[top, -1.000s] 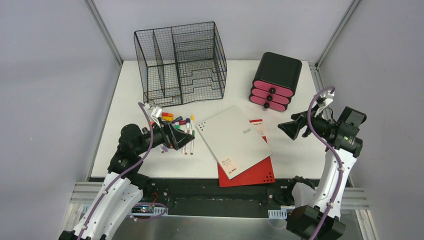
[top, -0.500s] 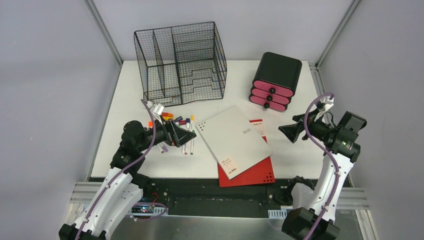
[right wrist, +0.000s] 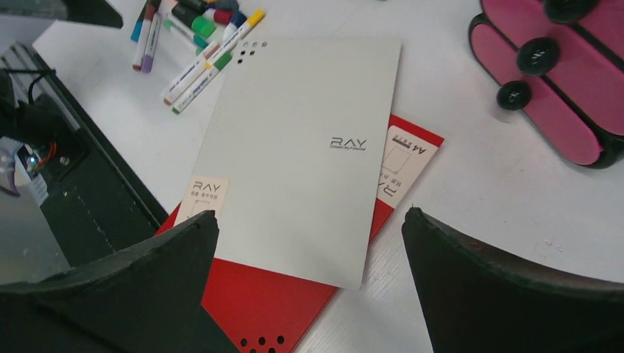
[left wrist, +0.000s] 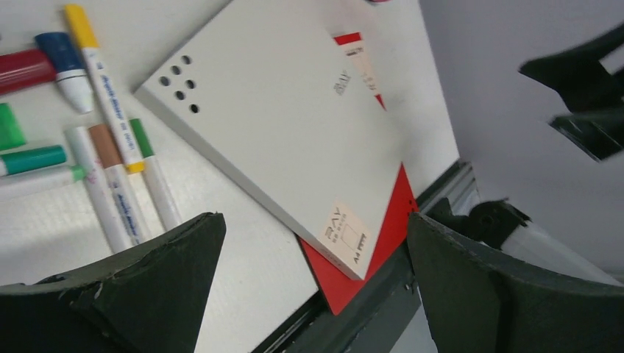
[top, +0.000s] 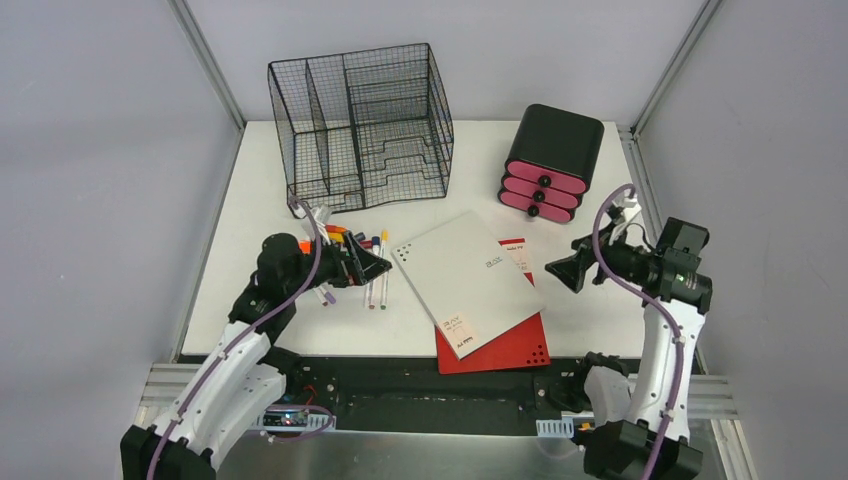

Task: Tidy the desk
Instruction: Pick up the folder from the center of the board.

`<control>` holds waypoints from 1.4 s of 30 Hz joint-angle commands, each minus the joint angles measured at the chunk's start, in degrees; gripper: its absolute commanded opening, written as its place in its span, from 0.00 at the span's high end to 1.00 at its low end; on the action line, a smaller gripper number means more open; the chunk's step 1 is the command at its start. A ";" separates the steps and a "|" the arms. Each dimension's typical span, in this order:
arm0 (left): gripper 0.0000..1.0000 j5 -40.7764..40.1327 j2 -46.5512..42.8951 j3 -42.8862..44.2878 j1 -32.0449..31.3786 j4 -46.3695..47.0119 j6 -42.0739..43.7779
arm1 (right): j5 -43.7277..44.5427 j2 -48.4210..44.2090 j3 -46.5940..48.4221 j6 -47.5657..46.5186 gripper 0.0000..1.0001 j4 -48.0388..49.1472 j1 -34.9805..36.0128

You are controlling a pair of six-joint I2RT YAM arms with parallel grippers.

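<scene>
The white desk (top: 258, 205) carries a grey folder (top: 467, 281) lying askew on a red folder (top: 512, 346), and several loose markers (top: 366, 272) left of them. My left gripper (top: 372, 265) hovers over the markers, open and empty, pointing at the grey folder's left corner. In the left wrist view the grey folder (left wrist: 279, 125) and the markers (left wrist: 103, 169) lie beyond the left gripper (left wrist: 315, 220). My right gripper (top: 560, 268) stands open and empty just right of the folders. Between its fingers, the right gripper (right wrist: 310, 215) frames the grey folder (right wrist: 302, 154) and the red folder (right wrist: 272, 301).
A black wire-mesh organizer (top: 362, 125) stands at the back left of the desk. A black box with pink drawers (top: 552, 162) sits at the back right, close behind my right gripper. The red folder's corner overhangs the desk's front edge.
My left gripper has moved lower over the markers. My right gripper has dropped and moved left, closer to the folders. Both stayed open.
</scene>
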 commanded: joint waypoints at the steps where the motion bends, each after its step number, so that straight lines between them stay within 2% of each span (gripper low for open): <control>1: 0.01 -8.95 6.14 3.26 -0.87 -1.37 2.18 | 6.97 -0.18 2.98 -7.07 0.00 -5.63 6.73; 4: 0.01 -14.01 13.04 7.74 -4.44 -3.14 4.98 | 10.16 2.62 4.14 -8.79 0.00 -9.16 10.35; 10: 0.02 -28.20 28.49 20.49 -16.69 -9.32 13.37 | 16.92 8.61 7.78 -8.32 0.00 -12.15 15.23; 13: 0.01 -30.26 34.55 23.88 -21.01 -7.31 13.25 | 19.56 10.94 8.92 -7.09 0.00 -12.46 16.39; 18: 0.05 -28.25 39.94 21.67 -21.61 4.04 5.85 | 19.68 14.01 10.70 -3.59 0.00 -12.15 16.80; 22: 0.06 -29.78 41.84 19.25 -21.86 7.48 -1.31 | 12.17 15.64 9.46 -0.01 0.00 -9.64 16.83; 25: 0.05 -30.50 41.91 16.41 -22.38 7.45 -6.24 | 8.41 17.30 6.74 3.82 0.00 -3.61 18.07; 29: 0.05 -30.50 39.51 11.88 -23.50 10.21 -9.60 | 11.70 20.27 3.02 11.67 0.00 5.94 21.98; 33: 0.04 -30.50 36.65 7.90 -24.61 11.16 -12.22 | 17.26 24.63 0.41 21.80 0.00 14.40 22.31; 35: 0.04 -30.50 35.66 6.15 -24.90 11.66 -12.94 | 19.79 27.18 0.11 24.46 0.00 15.63 22.36; 38: 0.04 -30.50 34.86 4.32 -25.02 12.40 -13.25 | 18.98 30.27 0.04 25.40 0.01 15.45 22.33; 42: 0.04 -30.31 34.95 3.30 -25.34 14.63 -13.78 | 20.81 31.18 -0.26 26.57 0.04 16.52 22.29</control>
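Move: The white folder's middle lies about 20 cm right of the left gripper, level with it fore and aft and some 17 cm below; from the right gripper it is about 21 cm left, 1 cm back and 21 cm below. The red folder under it is centred about 5 cm nearer the base and 5 cm farther right. Upright markers lie almost beneath the left gripper, 3 cm ahead and 2 cm left; the drawer box stands 24 cm ahead of the right. Bring both open grippers down, about 12 cm each, onto the white folder from its two sides. Swing the left forward and right towards the folder's left edge, then draw it back while sinking, its fingers tipping down and rolling. Ease the right slightly back first, then left and forward towards the right edge, tipping its fingers down some 40 degrees. Keep both jaws wide. ##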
